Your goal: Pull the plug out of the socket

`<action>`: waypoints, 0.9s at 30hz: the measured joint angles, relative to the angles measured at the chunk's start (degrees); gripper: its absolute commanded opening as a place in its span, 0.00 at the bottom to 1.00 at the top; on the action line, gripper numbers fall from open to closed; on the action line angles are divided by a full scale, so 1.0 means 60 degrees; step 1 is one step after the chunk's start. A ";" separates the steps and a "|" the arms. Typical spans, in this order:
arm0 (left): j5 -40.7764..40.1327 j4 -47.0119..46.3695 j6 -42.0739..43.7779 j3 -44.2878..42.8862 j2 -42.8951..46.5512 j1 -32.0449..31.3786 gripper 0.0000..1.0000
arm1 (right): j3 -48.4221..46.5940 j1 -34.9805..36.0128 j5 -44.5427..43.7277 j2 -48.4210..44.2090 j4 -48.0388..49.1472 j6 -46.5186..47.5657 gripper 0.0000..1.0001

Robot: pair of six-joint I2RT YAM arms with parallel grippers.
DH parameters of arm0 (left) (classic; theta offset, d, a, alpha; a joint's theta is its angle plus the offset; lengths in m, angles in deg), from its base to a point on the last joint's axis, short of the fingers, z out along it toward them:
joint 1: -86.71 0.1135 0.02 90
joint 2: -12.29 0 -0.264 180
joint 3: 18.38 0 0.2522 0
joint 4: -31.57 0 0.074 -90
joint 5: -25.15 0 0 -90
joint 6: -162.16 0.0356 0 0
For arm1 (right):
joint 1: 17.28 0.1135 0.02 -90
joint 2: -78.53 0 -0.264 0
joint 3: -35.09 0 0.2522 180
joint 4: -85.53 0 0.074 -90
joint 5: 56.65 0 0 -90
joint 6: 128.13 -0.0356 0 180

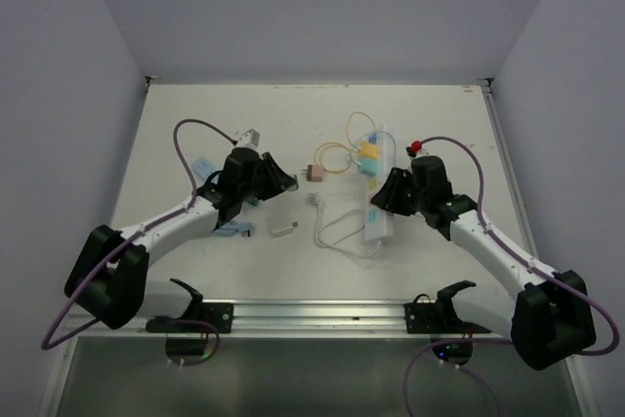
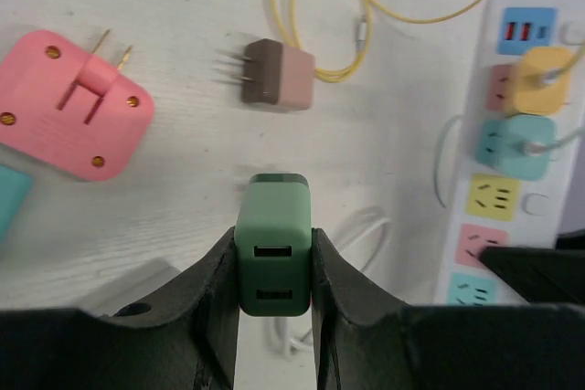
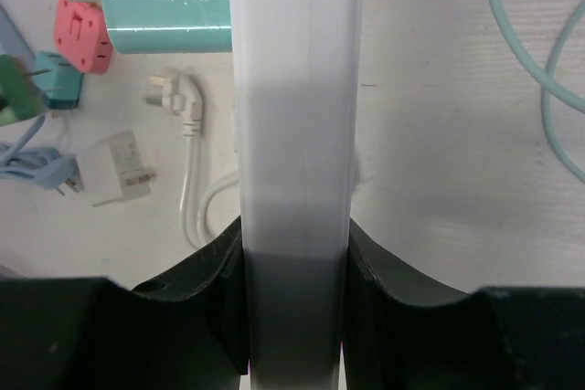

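The white power strip [image 1: 381, 158] lies right of the table's middle, with a yellow plug [image 2: 546, 79] and a teal plug [image 2: 516, 146] seated in its sockets. My right gripper [image 3: 294, 226] is shut on the strip's body [image 3: 297, 116] near its lower end, and in the top view it [image 1: 391, 192] sits over the strip. My left gripper [image 2: 272, 239] is shut on a green two-port USB plug [image 2: 272, 258] and holds it free, left of the strip [image 2: 512, 207] and above the table. In the top view this gripper [image 1: 278, 183] is left of centre.
A pink adapter [image 2: 73, 116] and a brown-pink plug [image 2: 279, 75] on a yellow cable lie loose on the table. A white adapter [image 1: 282, 229] and the strip's white cord plug [image 1: 317, 204] lie near the middle. Walls close in the table on three sides.
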 measured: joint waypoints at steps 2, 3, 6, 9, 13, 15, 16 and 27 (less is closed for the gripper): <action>0.0211 -0.0066 0.0295 0.0087 -0.0503 0.0375 0.04 | -0.0026 0.0004 0.0335 -0.0004 0.0142 0.0091 0.00; 0.0342 -0.0171 0.0455 0.0091 -0.0812 0.0506 0.05 | -0.0033 0.0004 0.0510 -0.0004 0.0219 0.0138 0.00; 0.0597 -0.0576 0.0823 0.0091 -0.1668 0.0696 0.13 | -0.0036 0.0029 0.0914 -0.0004 0.0433 0.0306 0.00; 0.0754 -0.0856 0.1031 0.0087 -0.2280 0.0780 0.25 | -0.0047 0.0040 0.1177 -0.0007 0.0503 0.0463 0.00; 0.0849 -0.1035 0.1042 0.0087 -0.2703 0.0903 0.31 | -0.0058 0.0036 0.1377 -0.0026 0.0499 0.0605 0.00; 0.0856 -0.1155 0.1042 0.0087 -0.2710 0.0965 0.35 | -0.0058 0.0036 0.1490 -0.0066 0.0499 0.0659 0.00; 0.0882 -0.1217 0.1042 0.0087 -0.2710 0.0998 0.39 | -0.0058 0.0036 0.1508 -0.0091 0.0503 0.0674 0.00; 0.1206 -0.1195 0.0892 0.0233 -0.1443 0.1111 0.97 | -0.0058 0.0040 0.1698 -0.0259 0.0448 0.0900 0.00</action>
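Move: The left hand holds the green plug; the free patch of table it goes down to lies about 9 cm below, 2 cm ahead and 2 cm to the left. Around that patch, all some 10 cm below the hand: brown plug 7 ahead, 4 right; white cord plug 1 ahead, 4 right; white adapter 5 back, 3 left; pink plug 4 ahead, 8 left. From the right hand, gripping the power strip, that patch is roughly 21 cm left, 5 ahead, 7 below; the strip's teal plug is 8 ahead, 3 left. The green plug is put down on the table and let go between the pink plug and the white cord plug: the left hand sinks almost 9 cm, easing a little forward and left, then spreads its fingers nearly fully and rises clear by about 4.5 cm. The right hand keeps its grip on the strip, carrying it left and slightly up while turning it counter-clockwise. ##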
